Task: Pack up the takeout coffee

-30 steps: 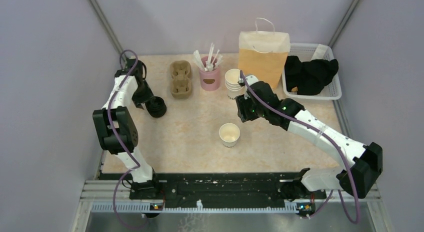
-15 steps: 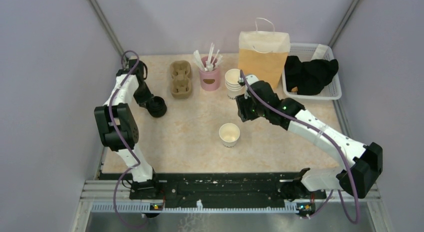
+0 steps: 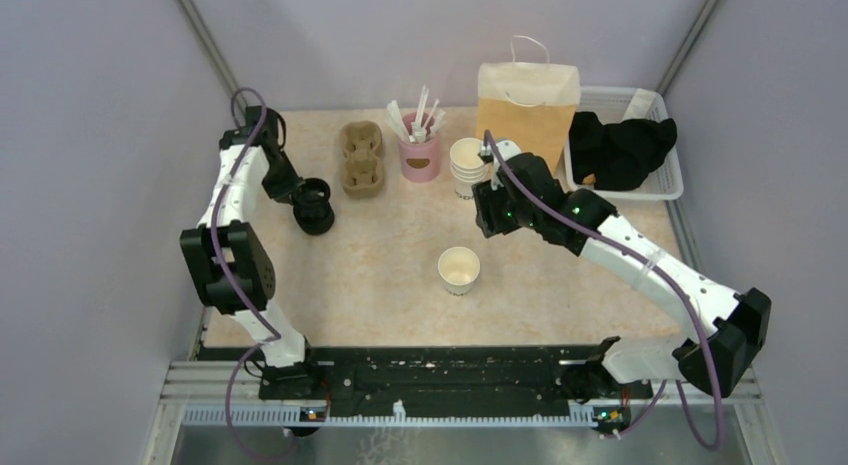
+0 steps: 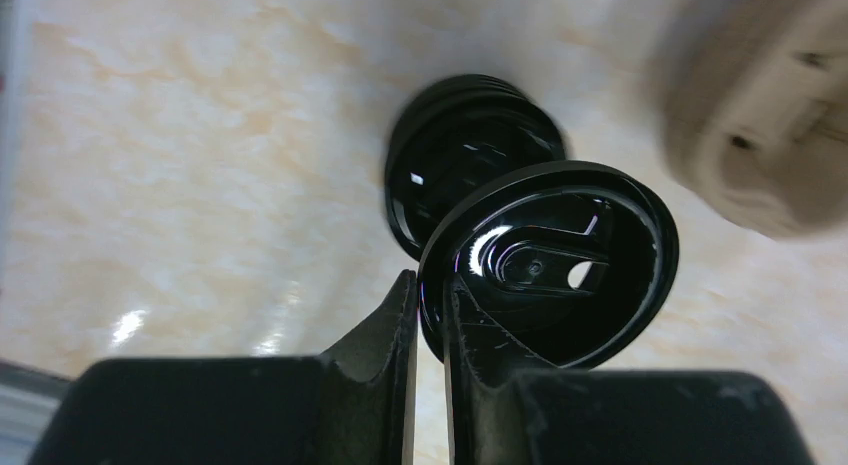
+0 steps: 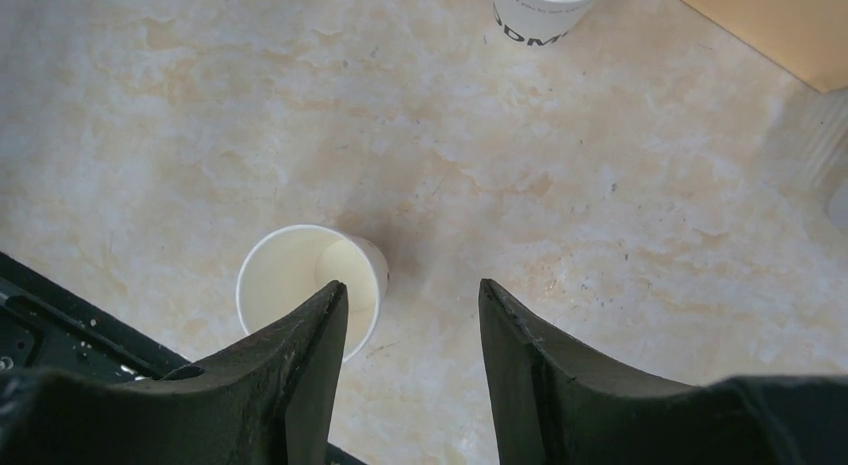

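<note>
No lidded cup shows in any view. One lidless white paper cup (image 3: 459, 269) stands mid-table; it also shows in the right wrist view (image 5: 300, 285). My left gripper (image 3: 305, 191) is shut on the rim of a loose black lid (image 4: 560, 265) and holds it just above a stack of black lids (image 4: 455, 150) at the left (image 3: 313, 221). In the left wrist view its fingertips (image 4: 428, 280) pinch the lid's edge. My right gripper (image 3: 488, 217) is open and empty above bare table, the cup beside its left finger (image 5: 412, 290).
A cardboard cup carrier (image 3: 361, 158) lies right of the lid stack. A pink holder with stirrers (image 3: 420, 153), a stack of lidless cups (image 3: 466, 165), a paper bag (image 3: 527, 110) and a white basket (image 3: 625, 196) of black cloth line the back.
My left gripper has lifted a single black lid off the lid stack. My right arm has shifted only a little.
</note>
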You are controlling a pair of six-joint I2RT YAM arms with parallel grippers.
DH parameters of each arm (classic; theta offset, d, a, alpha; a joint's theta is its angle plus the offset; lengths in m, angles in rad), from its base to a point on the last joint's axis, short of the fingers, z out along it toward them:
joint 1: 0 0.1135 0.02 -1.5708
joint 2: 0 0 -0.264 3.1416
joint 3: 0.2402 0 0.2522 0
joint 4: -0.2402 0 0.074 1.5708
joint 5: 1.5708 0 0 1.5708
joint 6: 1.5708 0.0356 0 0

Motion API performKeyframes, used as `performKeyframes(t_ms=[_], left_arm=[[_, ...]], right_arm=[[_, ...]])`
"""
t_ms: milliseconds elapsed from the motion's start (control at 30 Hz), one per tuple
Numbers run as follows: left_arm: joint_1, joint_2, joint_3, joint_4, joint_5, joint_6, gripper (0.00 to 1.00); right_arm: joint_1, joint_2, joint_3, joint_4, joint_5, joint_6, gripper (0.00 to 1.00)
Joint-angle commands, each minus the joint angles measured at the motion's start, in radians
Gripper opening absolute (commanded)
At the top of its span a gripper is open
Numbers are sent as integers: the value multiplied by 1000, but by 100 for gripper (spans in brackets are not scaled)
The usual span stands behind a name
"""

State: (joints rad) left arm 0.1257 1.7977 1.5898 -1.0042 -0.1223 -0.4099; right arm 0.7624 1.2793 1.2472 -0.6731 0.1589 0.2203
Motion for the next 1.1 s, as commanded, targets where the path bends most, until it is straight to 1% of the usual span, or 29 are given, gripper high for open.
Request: performKeyframes(t_ms=[0,67,100,133,167,200,267,300,367,433,500,533,633,800,1067], left_arm=[[6,-193,59,-50,248,-66,15],[5,-286,-21,37,504,-142,15],[5,-339,-90,122,651,-203,16],[3,-408,-174,234,792,-299,16],[-2,-463,-274,369,917,-415,16],[-16,-515,-367,533,1013,-546,15],[-72,-601,-523,848,1105,-796,15],[-100,-630,-567,957,1107,-893,16],[-177,-663,-604,1109,1098,-1024,18],[-254,-668,-608,1201,1090,-1102,18],[-314,-671,-609,1289,1076,-1158,19],[-335,-674,-610,1316,1071,-1175,19],[-377,-680,-612,1337,1068,-1195,19],[-418,-690,-630,1379,1061,-1235,19],[-453,-696,-663,1392,1047,-1250,18]], right_arm=[[-6,-23,93,-69,-13,31,55],[-8,-22,134,-113,-72,70,70],[-9,-19,157,-131,-110,96,76],[-11,-14,182,-148,-145,130,81],[-10,-9,208,-164,-188,167,83],[-12,-4,240,-172,-240,199,84],[-13,-14,281,-142,-355,266,86],[-17,-26,284,-108,-404,300,87],[-46,-58,267,3,-524,390,91],[-108,-84,211,154,-671,498,93],[-171,-101,129,358,-835,635,98],[-184,-108,102,449,-885,691,99],[-189,-126,43,685,-930,822,99],[-186,-116,-58,956,-948,1009,99],[-148,-59,-23,1004,-925,993,99]])
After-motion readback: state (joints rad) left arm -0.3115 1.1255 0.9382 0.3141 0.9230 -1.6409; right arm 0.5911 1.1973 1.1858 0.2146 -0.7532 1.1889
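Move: The left hand already holds a lid by its edge, the lid's middle some 4 cm to the right; the right gripper, where it is taken, is roughly 41 cm right, 11 cm back and 10 cm higher. The lid stack lies about 4 cm right and 6 cm below, the cup carrier 13 cm ahead and 14 cm right. From the right hand the lid is about 37 cm left, 12 cm ahead, 10 cm below; the lone cup is 9 cm left, 3 cm back. Keeping its pinch on the lid's edge, the left hand climbs away from the lid stack and sweeps right about 30 cm, ending some 25 cm higher and drawn back, while its wrist rolls roughly 90 degrees so the fingers swing from down to rightward. The right hand rises to meet the lid, also easing left and back, turns its fingers leftward and spreads them from half to fully open, stopping just short of the lid without closing. ##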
